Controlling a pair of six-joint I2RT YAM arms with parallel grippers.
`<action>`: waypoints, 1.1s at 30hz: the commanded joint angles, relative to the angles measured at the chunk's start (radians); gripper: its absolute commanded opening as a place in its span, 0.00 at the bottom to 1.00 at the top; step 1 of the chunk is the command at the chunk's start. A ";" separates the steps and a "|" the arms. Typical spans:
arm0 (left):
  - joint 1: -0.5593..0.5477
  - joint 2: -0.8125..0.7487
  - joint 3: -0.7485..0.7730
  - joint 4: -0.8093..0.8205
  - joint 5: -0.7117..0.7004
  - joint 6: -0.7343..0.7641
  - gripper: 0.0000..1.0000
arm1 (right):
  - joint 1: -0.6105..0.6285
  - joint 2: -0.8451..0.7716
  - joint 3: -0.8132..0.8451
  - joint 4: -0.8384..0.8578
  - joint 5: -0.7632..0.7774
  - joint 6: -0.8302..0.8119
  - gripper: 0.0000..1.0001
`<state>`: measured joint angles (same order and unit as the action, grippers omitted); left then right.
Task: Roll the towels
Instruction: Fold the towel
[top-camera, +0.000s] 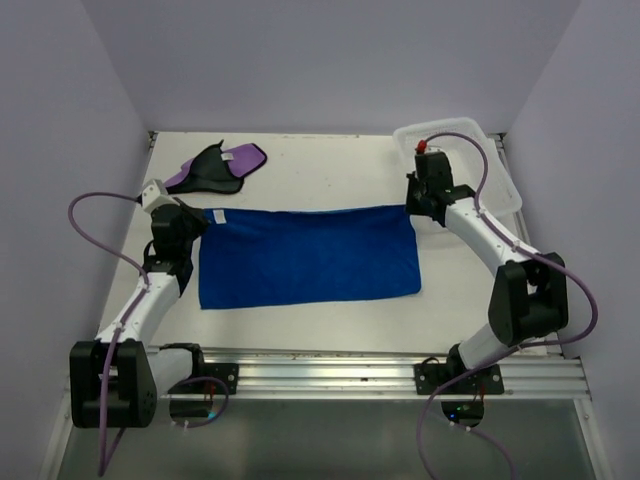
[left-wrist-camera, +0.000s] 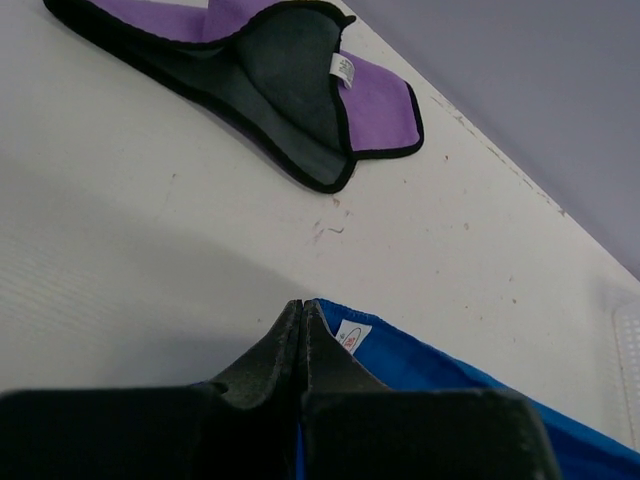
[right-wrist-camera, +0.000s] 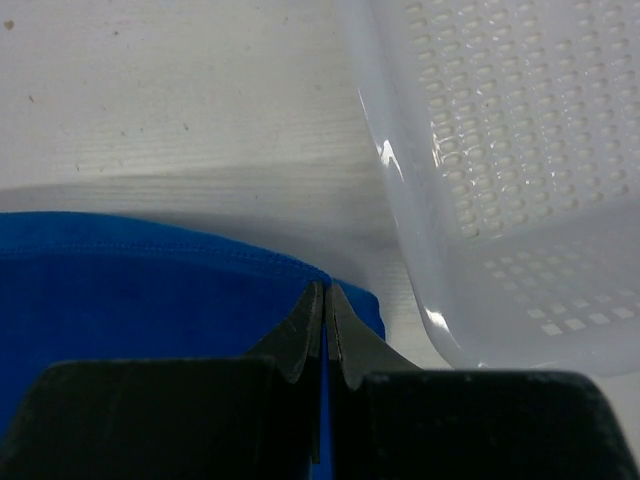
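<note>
The blue towel (top-camera: 308, 255) is spread out in the middle of the table, its far edge held up in the air. My left gripper (top-camera: 205, 215) is shut on its far left corner. In the left wrist view the gripper (left-wrist-camera: 302, 305) pinches a strip of blue cloth, and the blue towel (left-wrist-camera: 450, 380) with a small label runs off to the right. My right gripper (top-camera: 408, 207) is shut on the far right corner, with the blue towel (right-wrist-camera: 130, 300) caught between the closed gripper (right-wrist-camera: 326, 288). The purple towel (top-camera: 215, 165) lies crumpled at the far left, black side and white tag (left-wrist-camera: 343, 70) showing.
A white mesh basket (top-camera: 445, 125) stands at the far right corner, close beside my right gripper; its wall (right-wrist-camera: 520, 150) fills the right of that wrist view. Purple walls enclose the table on three sides. A metal rail runs along the near edge.
</note>
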<state>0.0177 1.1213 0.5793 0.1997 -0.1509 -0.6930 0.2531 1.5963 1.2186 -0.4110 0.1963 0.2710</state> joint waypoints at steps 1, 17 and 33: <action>0.008 -0.063 -0.055 0.095 -0.010 0.024 0.00 | -0.006 -0.093 -0.051 0.038 -0.008 -0.001 0.00; 0.008 -0.301 -0.214 0.015 -0.073 0.046 0.00 | -0.005 -0.283 -0.274 -0.002 -0.024 0.040 0.00; 0.008 -0.474 -0.295 -0.085 -0.052 0.023 0.00 | -0.006 -0.381 -0.418 -0.043 -0.047 0.089 0.00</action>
<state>0.0193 0.6785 0.2890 0.1246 -0.1894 -0.6697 0.2527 1.2484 0.8192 -0.4366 0.1585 0.3332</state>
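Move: Each hand still pinches a far corner of the raised blue towel. From the left hand, the towel's near left corner lies about 21 cm back, 1 cm left and 10 below; the dark cloth is some 14 cm straight ahead. From the right hand, the near right corner is about 18 cm back and 3 cm right, 8 below; the white basket's middle is some 10 cm ahead and 15 cm right. Both closed hands draw the towel's far edge back towards its near edge, left 8 cm, right 11 and sinking. ##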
